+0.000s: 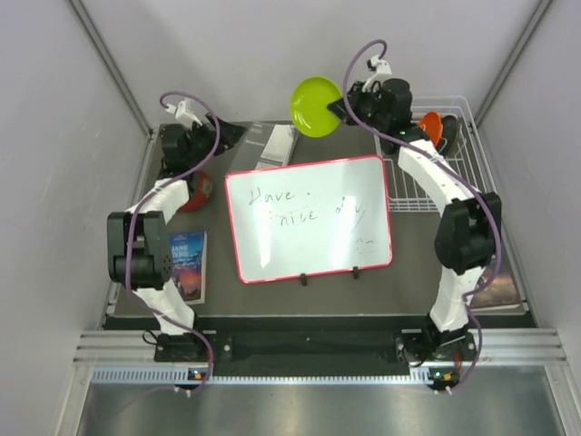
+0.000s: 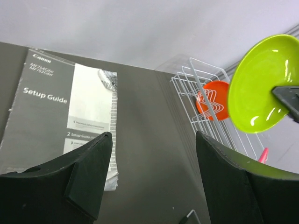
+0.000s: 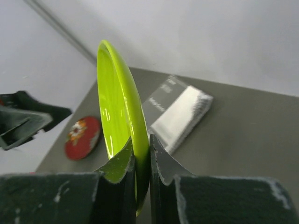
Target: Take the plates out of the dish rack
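Note:
My right gripper (image 1: 339,109) is shut on the rim of a lime green plate (image 1: 315,106) and holds it on edge in the air, left of the white wire dish rack (image 1: 454,186). The wrist view shows the plate (image 3: 117,112) pinched between both fingers. An orange plate (image 1: 429,123) stands in the rack, also seen from the left wrist (image 2: 211,100). A red floral plate (image 1: 196,191) lies flat on the table at the left, beside my left arm. My left gripper (image 1: 238,133) is open and empty, above the table near a booklet.
A pink-framed whiteboard (image 1: 307,218) lies in the middle of the table. A Setup Guide booklet (image 1: 277,145) lies behind it. A paperback (image 1: 189,263) lies at the near left, another book (image 1: 499,291) at the near right. Grey walls close in on three sides.

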`<move>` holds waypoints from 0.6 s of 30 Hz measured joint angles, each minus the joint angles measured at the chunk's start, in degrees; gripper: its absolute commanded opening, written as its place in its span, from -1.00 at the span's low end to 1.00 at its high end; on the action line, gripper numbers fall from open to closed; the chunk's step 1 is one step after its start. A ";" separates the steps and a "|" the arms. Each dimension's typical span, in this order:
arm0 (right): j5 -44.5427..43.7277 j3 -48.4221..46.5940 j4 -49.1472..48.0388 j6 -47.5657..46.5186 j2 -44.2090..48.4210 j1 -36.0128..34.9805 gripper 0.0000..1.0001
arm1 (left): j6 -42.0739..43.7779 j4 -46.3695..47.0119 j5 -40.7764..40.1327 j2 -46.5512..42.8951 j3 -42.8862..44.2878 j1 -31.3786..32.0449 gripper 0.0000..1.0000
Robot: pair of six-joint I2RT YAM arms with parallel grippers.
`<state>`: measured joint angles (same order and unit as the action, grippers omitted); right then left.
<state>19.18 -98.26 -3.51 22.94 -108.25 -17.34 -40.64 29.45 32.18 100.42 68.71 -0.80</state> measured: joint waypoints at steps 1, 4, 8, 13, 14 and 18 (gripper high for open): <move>1.64 0.00 -1.42 1.75 -0.98 -0.57 -1.00 | -0.48 1.31 0.04 0.46 0.00 0.20 0.52; 4.98 0.00 -5.01 6.23 -3.56 -1.92 -1.00 | -2.80 5.27 0.50 2.12 0.00 1.22 0.51; 8.37 -0.74 -8.81 11.28 -7.74 -3.50 -1.00 | -6.32 11.30 1.90 4.81 0.00 2.03 0.50; 10.56 -2.08 -11.13 15.08 -11.96 -5.44 -1.00 | -9.40 16.02 3.06 6.86 0.00 2.89 0.49; 11.04 -2.12 -11.56 15.67 -12.41 -5.81 -1.00 | -9.88 16.83 3.19 6.97 0.00 3.06 0.48; 12.85 -3.85 -12.41 17.51 -14.23 -6.86 -1.00 | -10.75 18.78 4.04 6.99 0.00 3.67 0.37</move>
<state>32.03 -102.10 -15.92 40.45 -122.48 -24.21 -51.40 48.23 36.23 107.42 68.71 2.87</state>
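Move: The right hand holds the green plate by its rim, with the plate's middle about 6 cm to its left and 3 cm ahead. The open left hand waits some 25 cm left, 2 cm nearer and 6 cm lower. From the left hand, the green plate is about 20 cm right, 5 cm ahead and 5 cm up. The setup guide is about 9 cm right, 6 cm ahead and 24 cm below. Right hand carries the green plate 12 cm left and down; open left hand comes 5 cm right towards its rim. ##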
